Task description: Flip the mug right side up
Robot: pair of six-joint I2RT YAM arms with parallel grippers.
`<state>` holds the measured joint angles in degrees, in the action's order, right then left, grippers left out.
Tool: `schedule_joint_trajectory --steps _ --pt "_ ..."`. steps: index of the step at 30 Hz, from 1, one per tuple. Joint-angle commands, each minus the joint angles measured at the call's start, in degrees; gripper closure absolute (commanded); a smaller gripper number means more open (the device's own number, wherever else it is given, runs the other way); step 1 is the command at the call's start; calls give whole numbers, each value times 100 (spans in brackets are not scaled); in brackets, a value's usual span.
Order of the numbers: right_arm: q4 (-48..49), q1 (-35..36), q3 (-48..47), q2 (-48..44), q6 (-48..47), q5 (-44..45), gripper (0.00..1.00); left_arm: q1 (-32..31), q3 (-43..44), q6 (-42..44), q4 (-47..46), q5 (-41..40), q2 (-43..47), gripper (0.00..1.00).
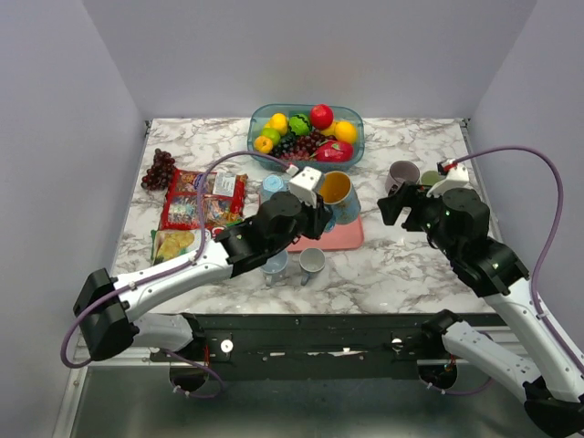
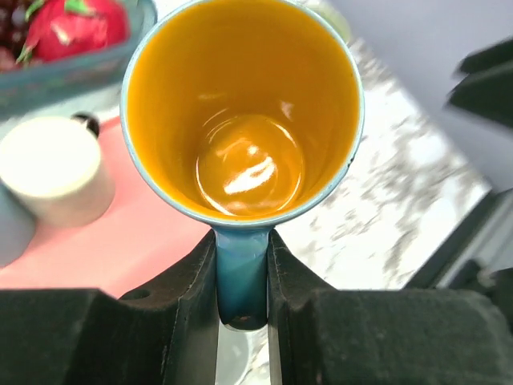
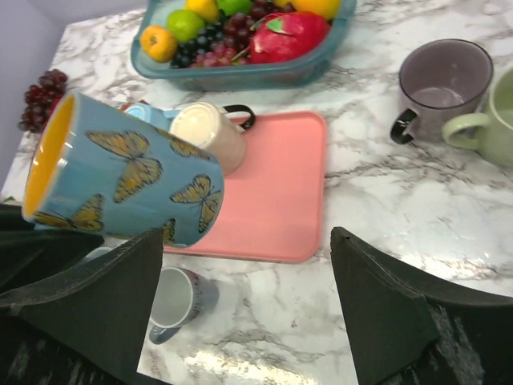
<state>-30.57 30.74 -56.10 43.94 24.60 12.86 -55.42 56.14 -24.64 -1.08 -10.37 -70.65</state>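
Observation:
A blue mug with yellow butterflies and an orange inside [image 1: 338, 193] [image 2: 240, 120] [image 3: 128, 180] hangs tilted above the right end of the pink tray [image 1: 339, 239] [image 3: 280, 184], its mouth turned up toward my left wrist. My left gripper [image 1: 319, 213] [image 2: 242, 297] is shut on the mug's blue handle. My right gripper [image 1: 394, 208] [image 3: 248, 233] stands open to the right of the tray, holding nothing, over bare marble.
A cream mug [image 3: 210, 132] lies on the tray beside a light blue one [image 1: 272, 185]. A purple mug [image 1: 402, 174] and a green mug [image 3: 497, 120] stand at the right. Two small mugs [image 1: 312, 263] sit in front of the tray. Fruit bowl [image 1: 306, 135], grapes [image 1: 160, 169] and snack packets [image 1: 201, 201] lie behind and to the left.

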Motion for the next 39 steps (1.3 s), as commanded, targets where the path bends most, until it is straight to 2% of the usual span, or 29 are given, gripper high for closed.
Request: schedule_joint_trajectory --steps 1,10,12,16,20,28,39 --pt "-476 11 -6 -114 80 682 9 -425 573 584 326 -1168 -422 100" --pt "-573 11 107 -105 220 683 9 -1304 363 206 135 -1520 -1020 100" --pt "-564 20 143 -96 238 665 9 -1462 301 197 143 -1827 -1178 100" --pt "-564 20 222 -88 238 674 9 -1761 -58 57 -531 -2162 -1284 100" --pt "-556 20 266 -96 256 726 9 -1850 -586 -31 -1148 -2338 -1346 100" --pt "-520 20 327 -79 273 753 9 -1903 -1052 91 -1992 -2250 -1530 100" --pt "-485 11 345 62 309 744 9 -1938 -1114 109 -2019 -2083 -1776 100"
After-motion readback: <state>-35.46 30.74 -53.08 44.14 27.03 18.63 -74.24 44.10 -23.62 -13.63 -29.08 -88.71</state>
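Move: The butterfly mug, held by its handle in the left hand, is bound for the bare marble off the pink tray's near right corner, some 9 cm to that hand's right, 3 cm back and 20 cm below. The white mug stands about 12 cm left of that spot, level with it, and the blue mug some 11 cm farther left. The tray's middle is about 9 cm ahead and 4 cm left of the hand. From the right hand the spot lies roughly 6 cm back, 7 cm left and 23 cm below. The butterfly mug, still pinched by its handle, is carried by the left hand about 17 cm down while drawing back 7 cm and drifting right, towards the bare marble beside the white mug. The descent is quick, then eases almost to a stop, and the wrist turns some 20 degrees, left side rising, fingers tipping farther down. The emptied right hand, still wide open, sinks about 4 cm and edges right. ##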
